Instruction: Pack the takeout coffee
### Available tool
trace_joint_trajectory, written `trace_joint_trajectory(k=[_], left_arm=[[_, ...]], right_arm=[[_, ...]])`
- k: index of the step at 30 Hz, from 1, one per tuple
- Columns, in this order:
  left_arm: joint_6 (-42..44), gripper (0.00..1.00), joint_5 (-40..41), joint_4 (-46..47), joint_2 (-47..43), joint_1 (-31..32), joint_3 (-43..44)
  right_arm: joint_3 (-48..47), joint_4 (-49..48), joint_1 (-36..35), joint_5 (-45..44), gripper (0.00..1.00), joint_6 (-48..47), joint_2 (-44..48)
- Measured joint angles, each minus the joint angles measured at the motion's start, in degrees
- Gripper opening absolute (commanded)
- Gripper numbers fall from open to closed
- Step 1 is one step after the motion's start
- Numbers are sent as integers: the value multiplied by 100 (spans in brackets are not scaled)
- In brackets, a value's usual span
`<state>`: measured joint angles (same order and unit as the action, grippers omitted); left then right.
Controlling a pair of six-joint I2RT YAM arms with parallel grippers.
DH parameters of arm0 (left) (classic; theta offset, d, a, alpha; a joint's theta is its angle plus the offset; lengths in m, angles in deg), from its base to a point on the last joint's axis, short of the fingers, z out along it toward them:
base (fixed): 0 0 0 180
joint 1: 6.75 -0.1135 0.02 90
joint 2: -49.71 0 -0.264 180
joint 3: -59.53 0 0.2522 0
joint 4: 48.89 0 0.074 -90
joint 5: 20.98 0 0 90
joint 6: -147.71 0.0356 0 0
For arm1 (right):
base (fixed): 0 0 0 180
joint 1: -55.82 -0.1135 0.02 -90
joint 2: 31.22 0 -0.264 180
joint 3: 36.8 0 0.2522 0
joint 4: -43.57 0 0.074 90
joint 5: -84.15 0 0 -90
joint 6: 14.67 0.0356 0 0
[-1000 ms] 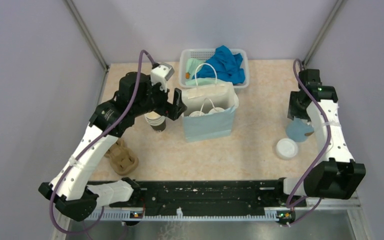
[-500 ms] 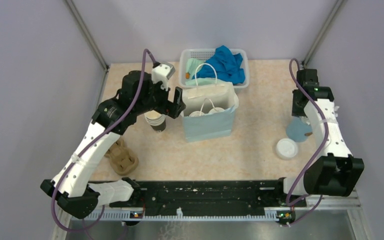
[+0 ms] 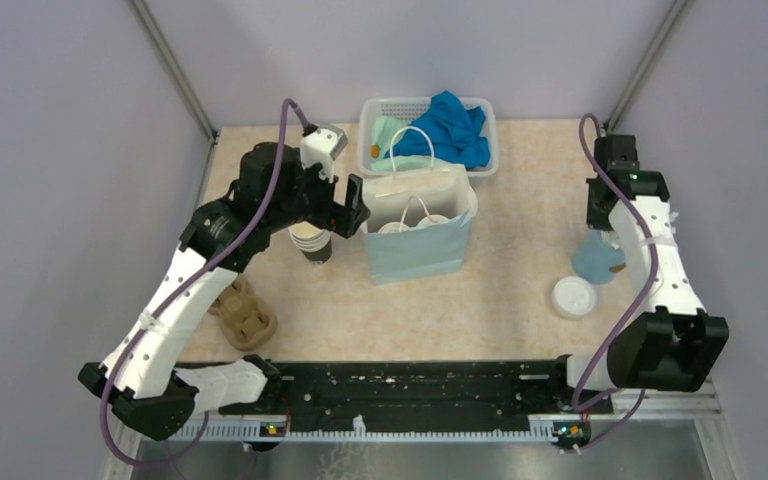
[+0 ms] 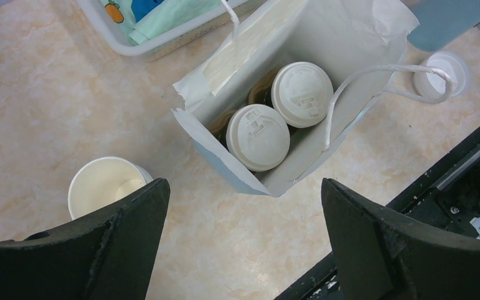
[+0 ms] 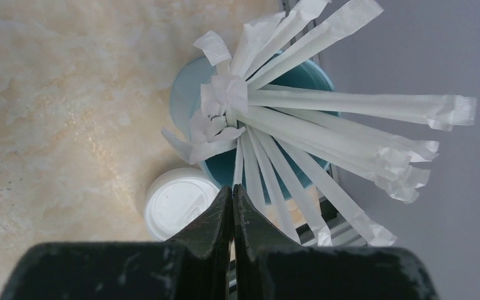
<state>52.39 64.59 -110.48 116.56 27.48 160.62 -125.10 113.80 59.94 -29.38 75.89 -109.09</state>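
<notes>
Two lidded takeout coffee cups [image 4: 257, 136] [image 4: 302, 94] stand side by side inside the light blue paper bag [image 3: 420, 255]. An unlidded cup [image 4: 103, 184], on a short stack [image 3: 312, 243], stands left of the bag. My left gripper [image 4: 244, 184] hangs open above the table by the bag's near corner, holding nothing. A loose white lid [image 5: 175, 203] lies beside the light blue cup [image 5: 190, 94] of white sticks [image 5: 325, 103]. Over that cup my right gripper [image 5: 233, 187] is shut, and one thin white stick runs into its tips.
A white basket [image 3: 371, 113] with blue and green cloths sits behind the bag. The brown pulp tray [image 3: 245, 315] lies at the near left. The bag's white handles [image 4: 375, 72] arch over its mouth. The right wall stands close to the blue cup.
My right jaws have closed from part open to shut over the cup of sticks, and that arm shifted slightly. The left arm has barely moved.
</notes>
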Motion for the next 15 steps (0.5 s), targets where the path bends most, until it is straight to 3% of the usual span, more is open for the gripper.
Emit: trace_joint_trajectory(k=[8,15], left_arm=[[-7,97,-79,9,-149,17,0],[-9,97,-92,15,-221,127,0]], right_arm=[[-1071,503,-28,-24,0,94,57],[-2820,1478,-28,92,0,463,59]])
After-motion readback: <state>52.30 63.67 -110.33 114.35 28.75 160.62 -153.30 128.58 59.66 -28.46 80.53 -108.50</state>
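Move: Just below the closed right fingertips, which already pinch a wrapped straw, stands the blue straw cup, its middle some 10 cm down, 2 cm ahead and 1 cm to the right. The paper bag, where the straw is to go, is about 37 cm left, 3 cm ahead and 5 cm lower; the white lids lie 6 cm back, 4 cm left, 14 cm below. From the left hand the bag is about 7 cm ahead, 11 cm right, 18 cm down. Pulling almost straight up and gathering speed, the right hand climbs about 14 cm away from the straw cup, fingers still shut on one wrapped straw, while the wrist tips some 15 degrees so the fingers swing outward and up. The open left hand eases back and up about 2 cm, touching nothing. ##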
